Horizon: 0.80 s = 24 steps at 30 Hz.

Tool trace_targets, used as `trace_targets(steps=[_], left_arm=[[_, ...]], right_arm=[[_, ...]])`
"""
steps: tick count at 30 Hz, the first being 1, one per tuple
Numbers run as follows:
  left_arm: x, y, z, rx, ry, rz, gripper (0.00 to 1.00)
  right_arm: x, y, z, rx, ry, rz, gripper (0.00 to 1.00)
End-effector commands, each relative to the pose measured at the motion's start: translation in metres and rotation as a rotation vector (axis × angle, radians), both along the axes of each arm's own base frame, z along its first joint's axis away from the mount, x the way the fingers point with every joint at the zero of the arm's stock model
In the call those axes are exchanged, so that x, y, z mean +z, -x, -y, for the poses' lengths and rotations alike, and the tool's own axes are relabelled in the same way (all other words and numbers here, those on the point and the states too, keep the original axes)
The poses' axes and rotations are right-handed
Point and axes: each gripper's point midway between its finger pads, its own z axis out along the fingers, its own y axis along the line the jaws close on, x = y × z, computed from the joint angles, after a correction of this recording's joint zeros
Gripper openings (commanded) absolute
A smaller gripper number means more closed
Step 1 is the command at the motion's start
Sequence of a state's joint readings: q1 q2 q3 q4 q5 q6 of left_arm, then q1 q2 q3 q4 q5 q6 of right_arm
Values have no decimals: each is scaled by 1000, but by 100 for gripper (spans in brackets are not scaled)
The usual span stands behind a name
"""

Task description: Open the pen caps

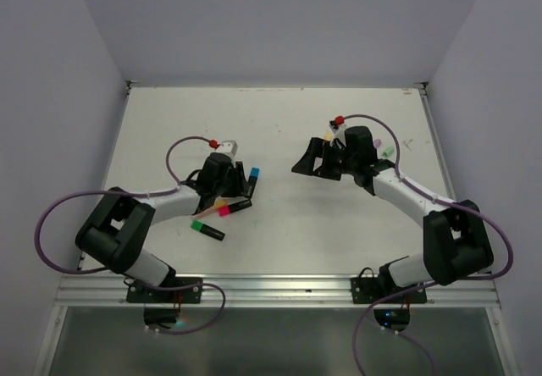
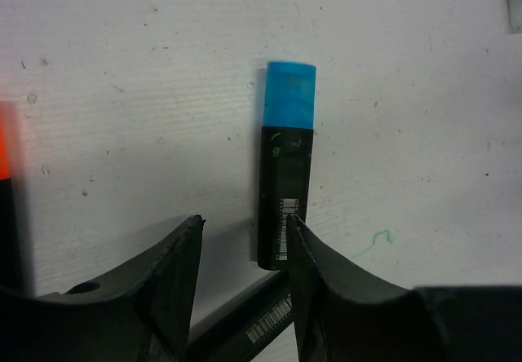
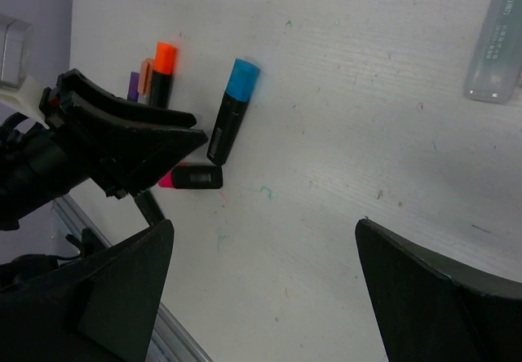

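Note:
A black pen (image 2: 283, 191) with a blue pen cap (image 2: 290, 92) lies on the white table. My left gripper (image 2: 245, 225) stands open over its bare end. The barrel sits just inside the right finger (image 2: 322, 280), clear of the left finger. A second black barrel (image 2: 249, 323) lies slantwise under the jaws. From above, the left gripper (image 1: 240, 187) is beside the blue cap (image 1: 255, 173), a pink-ended pen (image 1: 235, 208) and a green-capped pen (image 1: 207, 229). My right gripper (image 3: 265, 231) is wide open over bare table. It faces the blue cap (image 3: 243, 79) and an orange cap (image 3: 165, 55).
A pale translucent pen (image 3: 494, 42) lies at the upper right of the right wrist view. Pastel pens (image 1: 387, 150) lie beside the right arm. A purple piece (image 3: 133, 86) sits by the orange-capped pen. The metal rail (image 1: 279, 287) runs along the table's near edge.

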State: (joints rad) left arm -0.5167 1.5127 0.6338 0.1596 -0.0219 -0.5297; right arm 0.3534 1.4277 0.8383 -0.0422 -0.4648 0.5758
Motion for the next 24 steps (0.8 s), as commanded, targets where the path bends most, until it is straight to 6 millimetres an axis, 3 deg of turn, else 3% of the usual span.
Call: trace_targets(steps=[1, 11, 14, 17, 19, 24], left_arm=[[2, -7, 5, -3, -41, 35, 49], [-23, -4, 25, -20, -118, -12, 48], [-40, -3, 20, 4, -190, -66, 39], [-51, 1, 16, 11, -241, -97, 13], [-53, 2, 13, 19, -265, -91, 1], [-49, 4, 20, -19, -235, -64, 0]], right_arm=[[22, -10, -10, 21, -43, 56, 97], [20, -10, -10, 25, -32, 62, 97], [19, -10, -9, 24, -29, 63, 97], [18, -11, -8, 20, -14, 68, 97], [18, -13, -5, 18, 9, 75, 97], [17, -20, -8, 14, 7, 69, 97]])
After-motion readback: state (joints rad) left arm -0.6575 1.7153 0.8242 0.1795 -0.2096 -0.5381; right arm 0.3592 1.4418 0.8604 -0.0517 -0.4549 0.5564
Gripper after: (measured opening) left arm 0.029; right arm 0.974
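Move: The blue-capped pen lies about 3 cm to the right of my left hand and 2 cm ahead, some 2 cm below the finger pads. The pink-capped pen is about 5 cm behind me and 2 cm left, its black end almost at the blue pen's foot. The orange-capped pen stands some 11 cm left of the blue one and level with it. From my right hand, the blue pen is about 14 cm left, 1 cm ahead and 12 cm lower. I sink my half-open left hand about 1 cm while sliding it right until the fingers straddle the black barrel of the blue-capped pen. Then I close them on it as I keep going right and forward, and rise about 1 cm at the end with the barrel pinched; in all about 5 cm right and 3 cm forward. ##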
